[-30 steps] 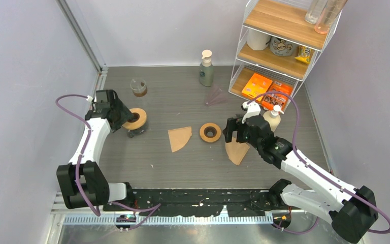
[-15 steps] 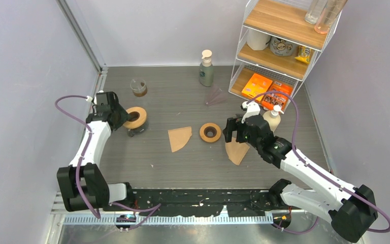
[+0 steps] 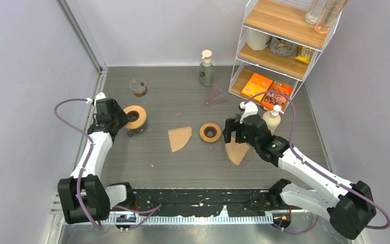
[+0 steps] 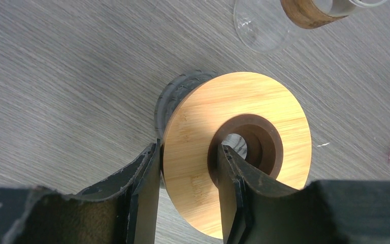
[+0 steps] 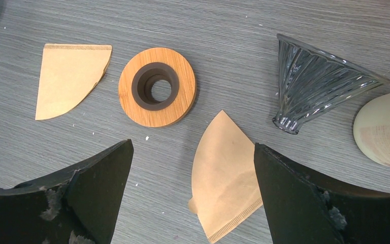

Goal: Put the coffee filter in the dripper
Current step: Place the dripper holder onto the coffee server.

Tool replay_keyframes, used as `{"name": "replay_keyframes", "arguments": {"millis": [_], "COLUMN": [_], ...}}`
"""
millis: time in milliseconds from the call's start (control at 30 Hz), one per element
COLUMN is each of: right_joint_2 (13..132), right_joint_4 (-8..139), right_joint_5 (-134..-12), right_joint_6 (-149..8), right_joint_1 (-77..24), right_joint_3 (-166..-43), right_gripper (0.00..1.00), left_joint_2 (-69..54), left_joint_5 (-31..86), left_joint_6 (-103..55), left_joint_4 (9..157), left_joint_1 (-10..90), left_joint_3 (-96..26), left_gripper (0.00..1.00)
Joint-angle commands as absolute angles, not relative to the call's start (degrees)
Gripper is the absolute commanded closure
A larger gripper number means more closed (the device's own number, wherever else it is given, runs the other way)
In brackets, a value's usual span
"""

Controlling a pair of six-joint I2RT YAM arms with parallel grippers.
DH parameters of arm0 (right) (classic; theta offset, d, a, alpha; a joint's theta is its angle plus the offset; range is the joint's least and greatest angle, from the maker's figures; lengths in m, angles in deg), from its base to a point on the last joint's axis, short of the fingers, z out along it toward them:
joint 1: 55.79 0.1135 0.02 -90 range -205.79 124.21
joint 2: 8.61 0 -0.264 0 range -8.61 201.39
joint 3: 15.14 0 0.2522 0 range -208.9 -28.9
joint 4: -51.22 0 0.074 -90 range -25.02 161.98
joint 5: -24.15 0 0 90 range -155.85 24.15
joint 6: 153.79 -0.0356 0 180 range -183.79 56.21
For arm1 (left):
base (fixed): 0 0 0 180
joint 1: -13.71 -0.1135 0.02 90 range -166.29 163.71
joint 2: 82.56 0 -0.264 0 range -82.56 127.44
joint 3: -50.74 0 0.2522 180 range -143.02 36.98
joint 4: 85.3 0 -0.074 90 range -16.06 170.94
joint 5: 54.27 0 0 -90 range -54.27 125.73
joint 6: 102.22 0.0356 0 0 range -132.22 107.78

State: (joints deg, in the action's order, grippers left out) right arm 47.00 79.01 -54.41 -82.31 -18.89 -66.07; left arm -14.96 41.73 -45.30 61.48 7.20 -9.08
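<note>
A dripper with a wooden ring (image 3: 135, 116) on a dark ribbed glass body stands at the left. My left gripper (image 3: 121, 121) is shut on that ring (image 4: 193, 127): one finger presses its outer edge, the other sits inside the brown centre hole. A brown paper coffee filter (image 3: 237, 151) lies flat right of centre. My right gripper (image 3: 229, 133) hovers open just above it, and in the right wrist view the filter (image 5: 226, 173) lies below and between the wide-apart jaws. A second filter (image 3: 179, 138) lies at the centre.
A loose wooden ring (image 3: 210, 132) lies between the two filters. A clear glass cone (image 3: 214, 96) lies on its side behind it. A glass cup (image 3: 139, 87), a pump bottle (image 3: 206, 68), a wire shelf rack (image 3: 279, 46) and a cream bottle (image 3: 272, 118) stand around.
My left jaws have closed onto the dripper's wooden ring, and the left wrist has shifted slightly toward me. The right arm has barely moved.
</note>
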Motion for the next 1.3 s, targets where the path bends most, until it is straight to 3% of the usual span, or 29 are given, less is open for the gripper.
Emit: {"name": "replay_keyframes", "arguments": {"millis": [0,333,500,833,1067,1267], "right_joint_2": [46.94,46.61,46.61,46.27,45.79,44.76], "right_joint_4": [77.62,77.43,77.52,77.94,78.28,78.32], "right_joint_5": [-54.09,-54.36,-54.29,-53.59,-53.39,-52.47], "right_joint_6": [-81.74,-81.68,-81.61,-81.63,-81.68,-81.66], "right_joint_1": [-18.88,-18.87,-18.83,-18.88,-18.88,-18.88], "right_joint_3": [-68.78,-68.59,-68.49,-68.43,-68.43,-68.3], "right_gripper": [0.04,0.05,0.04,0.04,0.05,0.05], "left_joint_2": [-17.61,-15.32,-12.45,-11.7,-12.82,-15.23], "left_joint_5": [41.42,38.77,40.0,42.29,42.96,42.61], "left_joint_6": [-42.37,-38.83,-37.53,-39.22,-39.36,-38.9], "left_joint_4": [71.29,73.52,67.72,65.82,65.2,64.68], "left_joint_1": [6.85,6.92,6.85,6.92,6.88,6.85], "left_joint_3": [-7.21,-9.93,-13.74,-11.12,-10.64,-10.48], "left_gripper": [0.73,0.71,0.7,0.68,0.36,0.15]}}
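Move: My left hand already grips the dripper holder by its rim, one finger in the hole. The coffee server stands under it, its middle about 2 cm ahead, 2 cm to the right and 6 cm below. The glass cup is some 11 cm ahead and 2 cm to the right, 6 cm down. The nearer coffee filter lies roughly 5 cm back, 16 cm right and 10 cm down. From my right hand the server is about 6 cm ahead, 30 cm left, 7 cm below. Keeping my left fingers' pinch on the dripper holder, I ease it forward about 2.5 cm and up some 1.5 cm, then lower it roughly 2 cm while drawing back 1 cm, setting it onto the coffee server's mouth. The wrist turns only about 5 degrees clockwise. Then I open the fingers and let go of the rim, the hand staying around the holder. ##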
